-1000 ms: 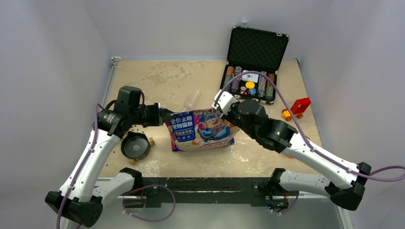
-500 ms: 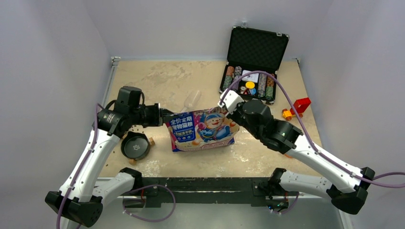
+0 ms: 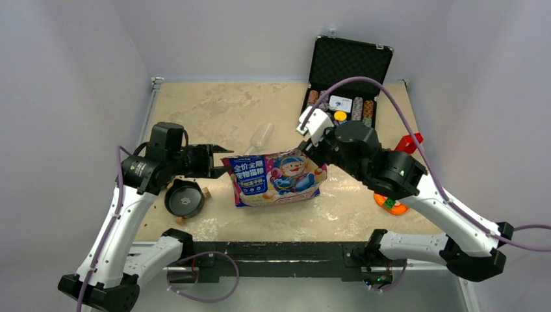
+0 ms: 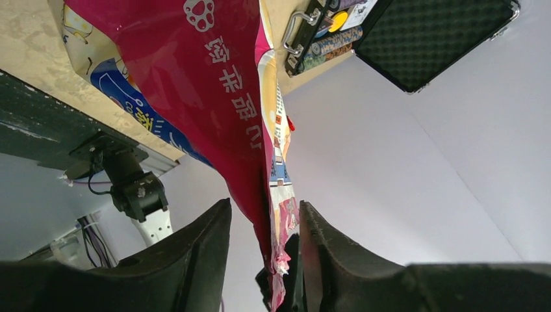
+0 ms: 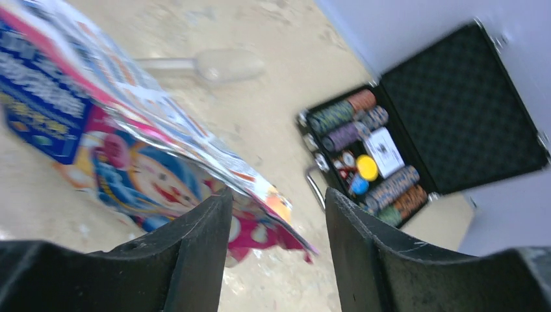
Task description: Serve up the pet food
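The pet food bag (image 3: pixel 276 177), blue and pink with a cartoon face, lies on the table between both arms. Its kibble is hidden inside. My left gripper (image 3: pixel 221 164) stands open at the bag's left end. In the left wrist view the bag's (image 4: pixel 221 84) torn edge hangs loose between the spread fingers of that gripper (image 4: pixel 265 221). My right gripper (image 3: pixel 309 149) is open just above the bag's upper right corner. In the right wrist view the bag's (image 5: pixel 130 149) corner sits between this gripper's (image 5: pixel 278 201) parted fingers, just let go. A black bowl (image 3: pixel 184 198) sits below the left gripper.
A clear plastic scoop (image 3: pixel 262 135) lies behind the bag. An open black case (image 3: pixel 347 71) with poker chips (image 5: pixel 364 156) stands at the back right. A red block (image 3: pixel 409 143) and an orange toy (image 3: pixel 390 205) sit on the right side.
Both grippers have opened and let go of the bag. The left arm drew back to the left, the right arm rose and moved right, and the bag settled.
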`<state>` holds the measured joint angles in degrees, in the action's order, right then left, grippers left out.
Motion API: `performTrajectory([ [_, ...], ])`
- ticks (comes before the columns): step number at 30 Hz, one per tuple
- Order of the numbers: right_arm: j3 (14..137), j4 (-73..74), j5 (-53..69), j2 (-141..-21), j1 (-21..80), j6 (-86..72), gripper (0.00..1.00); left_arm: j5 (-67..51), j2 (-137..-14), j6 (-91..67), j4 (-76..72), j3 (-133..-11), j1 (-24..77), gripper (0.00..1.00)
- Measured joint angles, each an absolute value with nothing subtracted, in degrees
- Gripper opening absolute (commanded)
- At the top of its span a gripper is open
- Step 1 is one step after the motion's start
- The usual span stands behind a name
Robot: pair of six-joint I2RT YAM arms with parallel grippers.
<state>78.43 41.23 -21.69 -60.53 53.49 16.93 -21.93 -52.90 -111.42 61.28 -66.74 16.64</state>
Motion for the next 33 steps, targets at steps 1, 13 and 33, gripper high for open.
performTrajectory([
  [1,79.9,41.2,-21.0,-61.7,55.0,16.9,0.58,-21.8,-52.9,-111.4,61.3,-66.7,16.6,0.40],
  [13,91.7,40.2,-19.8,-86.0,69.8,20.7,0.59,-22.2,-54.3,-110.1,61.8,-67.8,16.6,0.00],
  [33,100.2,37.0,-29.3,-98.1,75.6,28.8,0.00,-24.7,-55.5,-107.7,62.6,-68.4,16.1,0.00],
])
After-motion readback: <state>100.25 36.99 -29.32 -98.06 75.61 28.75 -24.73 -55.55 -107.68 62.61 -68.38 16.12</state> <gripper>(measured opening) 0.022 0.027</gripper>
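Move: The upper left corner of the pet food bag already stands between the left hand's open fingers, about 1 cm below their midpoint. From the right hand, the same corner is roughly 23 cm to the left, 3 cm back and 6 cm lower. The clear scoop lies beyond the bag, about 14 cm ahead and 17 cm left of the right hand and 32 cm down; the black bowl is some 16 cm left of the left hand, 7 cm back and 26 cm below. The left hand shuts its open fingers on the upper left corner of the bag and keeps its hold, staying almost in place. Meanwhile the right hand, fingers open, sweeps about 22 cm left over the bag's top edge, sinking some 6 cm and drawing back a little as it turns about 20 degrees counter-clockwise and rolls its left side down, then stops close beside the left gripper and pinches the top edge there. ##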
